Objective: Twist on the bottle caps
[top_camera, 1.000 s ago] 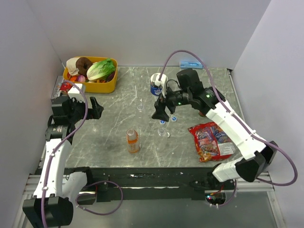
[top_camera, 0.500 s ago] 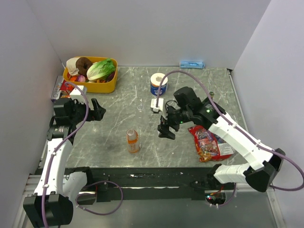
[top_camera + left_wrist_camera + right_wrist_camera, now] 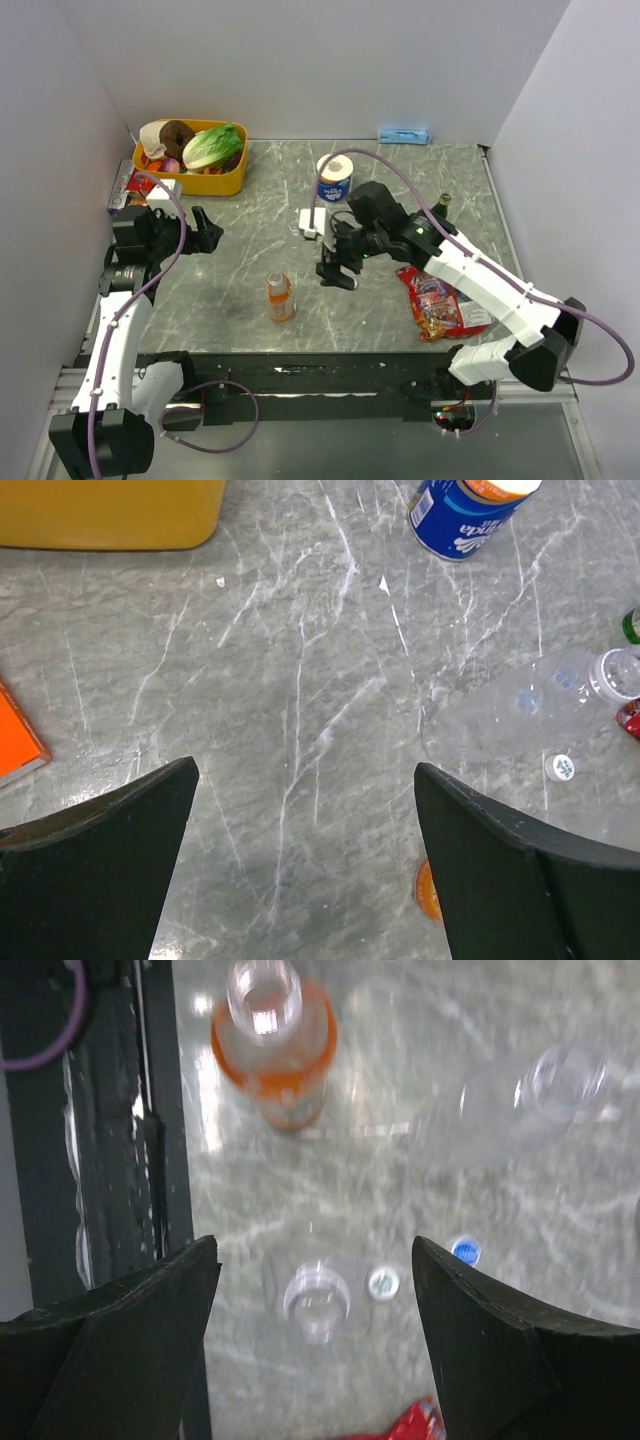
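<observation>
In the right wrist view a small clear bottle (image 3: pixel 318 1305) stands uncapped below and between the fingers of my open right gripper (image 3: pixel 315 1250), which touch nothing. Beside it lie a pale bottle cap (image 3: pixel 383 1282) and a blue one (image 3: pixel 465 1250). A second clear bottle (image 3: pixel 530 1100) stands further off. The orange drink bottle (image 3: pixel 272 1040) is uncapped too and stands near the table's front (image 3: pixel 280 297). My right gripper (image 3: pixel 335 272) hovers mid-table. My left gripper (image 3: pixel 205 232) is open and empty (image 3: pixel 305 770) at the left, facing a clear bottle (image 3: pixel 540 705) and a cap (image 3: pixel 561 767).
A yellow tub (image 3: pixel 225 185) of toy food stands at the back left. A blue can (image 3: pixel 334 176) stands behind my right arm, and a red snack packet (image 3: pixel 440 300) lies to its right. A small dark bottle (image 3: pixel 443 203) stands by the right forearm. Grey walls close in three sides.
My right arm has moved slightly toward the front and now hangs over the small clear bottle. The left arm has barely moved.
</observation>
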{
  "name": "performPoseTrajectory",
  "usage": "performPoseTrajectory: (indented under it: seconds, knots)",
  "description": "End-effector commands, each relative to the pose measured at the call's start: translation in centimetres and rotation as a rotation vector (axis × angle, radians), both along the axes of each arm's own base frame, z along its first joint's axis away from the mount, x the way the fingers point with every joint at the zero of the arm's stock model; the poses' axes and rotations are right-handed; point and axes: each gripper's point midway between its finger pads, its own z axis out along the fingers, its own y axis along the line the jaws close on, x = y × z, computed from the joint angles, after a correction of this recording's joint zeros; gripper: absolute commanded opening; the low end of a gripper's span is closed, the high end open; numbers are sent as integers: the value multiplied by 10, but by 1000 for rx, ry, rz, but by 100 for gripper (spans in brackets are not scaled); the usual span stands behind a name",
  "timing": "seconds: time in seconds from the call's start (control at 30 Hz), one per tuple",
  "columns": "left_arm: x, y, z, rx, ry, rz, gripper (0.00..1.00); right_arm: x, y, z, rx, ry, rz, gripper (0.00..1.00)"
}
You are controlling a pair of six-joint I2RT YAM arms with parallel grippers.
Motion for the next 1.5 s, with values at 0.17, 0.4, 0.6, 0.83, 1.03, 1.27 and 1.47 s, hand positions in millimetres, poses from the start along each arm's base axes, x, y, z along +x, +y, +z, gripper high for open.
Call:
performPoseTrajectory:
  seconds: [0.17, 0.4, 0.6, 0.83, 1.03, 1.27, 1.47]
  knots:
    - [10, 5, 43, -58, -108, 57, 96, 11, 89, 49, 146, -41, 112, 84]
    - [4, 13, 50, -33, -131, 91, 96, 8, 114, 22, 68, -36, 119, 82]
    - [1, 18, 48, -10, -140, 110, 96, 5, 110, 3, 18, -11, 103, 81]
    - [-1, 16, 46, -31, -137, 110, 96, -1, 118, -8, 7, -8, 150, 70]
    - [-2, 18, 51, -30, -142, 116, 96, -3, 132, -8, 17, -14, 181, 36]
    - [-1, 28, 72, 6, -183, 164, 96, 33, 167, 27, 88, -114, 123, 14]
    - [0, 51, 77, 55, -193, 281, 96, 79, 182, 39, 116, -194, 27, 8]
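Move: The orange bottle I'm after stands about 11 cm to the left of my right hand, level with it fore and aft, its middle some 10 cm lower. One clear bottle is right beneath this hand, with the white cap on the table some 5 cm ahead and 2 cm right; a second clear bottle stands 10 cm ahead and 7 cm left. From my left hand the orange bottle lies about 17 cm right and 11 cm back. I swing my right hand about 11 cm left in a low arc, off the clear bottle and down to the orange bottle's mouth, pause there, then close my fingers and pinch its neck. Holding on, I carry the bottle some 5 cm farther left and about 4 cm forward, rising 3 cm. Meanwhile my open left hand rises about 5 cm and draws 3 cm left, tilting up and turning counter-clockwise slightly. ##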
